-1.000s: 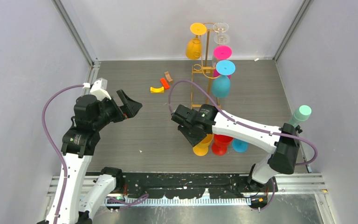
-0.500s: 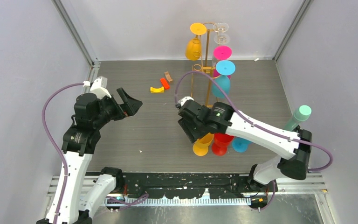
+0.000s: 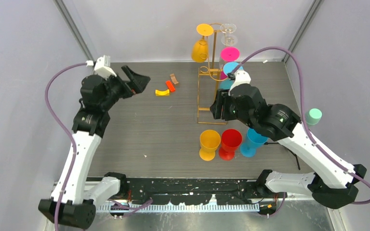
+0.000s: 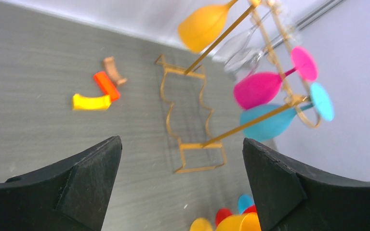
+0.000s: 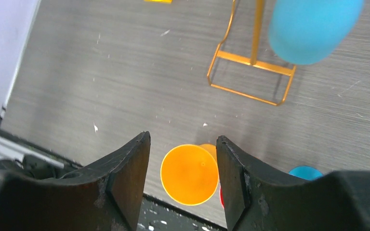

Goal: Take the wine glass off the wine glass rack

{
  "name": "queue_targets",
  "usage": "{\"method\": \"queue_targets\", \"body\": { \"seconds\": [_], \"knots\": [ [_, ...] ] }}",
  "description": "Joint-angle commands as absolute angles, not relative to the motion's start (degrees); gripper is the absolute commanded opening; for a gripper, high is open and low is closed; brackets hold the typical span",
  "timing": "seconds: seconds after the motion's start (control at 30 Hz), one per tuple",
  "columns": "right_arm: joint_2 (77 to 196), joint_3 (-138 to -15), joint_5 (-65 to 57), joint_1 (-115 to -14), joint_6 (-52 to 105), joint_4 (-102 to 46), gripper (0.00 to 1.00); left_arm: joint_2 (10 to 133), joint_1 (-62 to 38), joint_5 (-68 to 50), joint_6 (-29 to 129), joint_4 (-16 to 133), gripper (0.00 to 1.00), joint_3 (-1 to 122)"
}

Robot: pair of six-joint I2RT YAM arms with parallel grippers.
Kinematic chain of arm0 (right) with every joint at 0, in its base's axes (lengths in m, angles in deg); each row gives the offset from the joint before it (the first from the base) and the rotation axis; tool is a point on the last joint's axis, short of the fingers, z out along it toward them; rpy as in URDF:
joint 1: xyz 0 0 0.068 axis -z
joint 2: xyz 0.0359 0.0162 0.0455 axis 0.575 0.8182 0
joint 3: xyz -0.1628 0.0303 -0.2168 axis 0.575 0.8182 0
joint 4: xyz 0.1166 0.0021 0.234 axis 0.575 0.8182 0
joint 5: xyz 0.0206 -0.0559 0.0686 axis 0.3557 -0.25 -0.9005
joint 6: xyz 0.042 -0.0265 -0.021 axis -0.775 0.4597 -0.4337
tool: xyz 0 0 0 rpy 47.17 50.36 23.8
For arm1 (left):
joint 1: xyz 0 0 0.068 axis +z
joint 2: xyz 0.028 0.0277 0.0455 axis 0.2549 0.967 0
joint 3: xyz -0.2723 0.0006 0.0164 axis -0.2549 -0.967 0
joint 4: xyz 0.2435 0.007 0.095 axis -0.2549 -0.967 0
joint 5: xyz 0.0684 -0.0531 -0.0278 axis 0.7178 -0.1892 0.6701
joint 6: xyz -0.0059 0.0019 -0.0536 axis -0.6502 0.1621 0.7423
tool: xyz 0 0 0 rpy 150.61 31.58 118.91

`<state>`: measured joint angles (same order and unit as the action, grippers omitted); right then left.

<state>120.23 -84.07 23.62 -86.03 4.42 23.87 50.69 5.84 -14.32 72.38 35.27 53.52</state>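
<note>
The gold wire wine glass rack (image 3: 205,79) stands at the back of the table. Yellow (image 3: 200,49), clear (image 3: 229,33), pink (image 3: 230,54) and blue (image 3: 231,70) wine glasses hang upside down from it. My right gripper (image 3: 216,108) hovers beside the rack's base, open and empty. In the right wrist view the gripper (image 5: 182,140) looks down on an orange glass (image 5: 190,174) far below, with the hanging blue glass (image 5: 313,29) above the rack base (image 5: 250,77). My left gripper (image 3: 139,80) is open wide left of the rack (image 4: 192,115), holding nothing.
Orange (image 3: 209,143), red (image 3: 231,142) and blue (image 3: 253,141) glasses stand upright in a row near the front. Small yellow (image 3: 162,92), orange (image 3: 170,86) and brown (image 3: 174,79) blocks lie left of the rack. A mint cylinder (image 3: 313,116) sits by the right wall.
My right gripper opened off the orange glass, left it standing, and rose back toward the rack. My left arm shifted farther back, still open.
</note>
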Motion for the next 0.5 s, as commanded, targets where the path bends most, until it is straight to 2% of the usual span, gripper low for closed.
{"method": "queue_targets", "body": {
  "seconds": [0.0,0.23,0.37,0.47],
  "knots": [
    [117.26,-85.81,29.82,-84.44,0.38,18.67,0.58,58.12,5.89,-19.47,79.59,51.41,1.0,58.19],
    [113.76,-85.48,31.19,-84.07,0.14,18.31,0.58,75.29,3.69,-20.78,94.53,66.17,0.98,66.65],
    [112.09,-84.56,30.13,-84.13,-0.28,18.26,0.58,86.38,0.06,-19.08,97.51,66.56,0.96,77.07],
    [110.97,-83.92,29.67,-83.99,-0.82,18.3,0.58,94.06,-2.79,-18.09,98.61,65.42,0.99,85.09]
  ]
}}
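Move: The hanging yellow glass is about 21 cm ahead of the left hand, 22 cm to its right and 6 cm lower; the pink one hangs some 12 cm ahead and 31 cm right, the front blue one 5 cm ahead and 32 cm right, both at the yellow's height. From the right hand, the hanging yellow glass is roughly 30 cm ahead, 5 cm left and nearly level with it. Towards the yellow glass hanging on the rack, the open, empty left hand sweeps quickly forward about 16 cm, also right and slightly up, rolling some 20 degrees so its left side dips; it touches nothing yet. The right hand, half open and empty, eases about 5 cm up and a little right, away from the upright yellow glass on the table. ##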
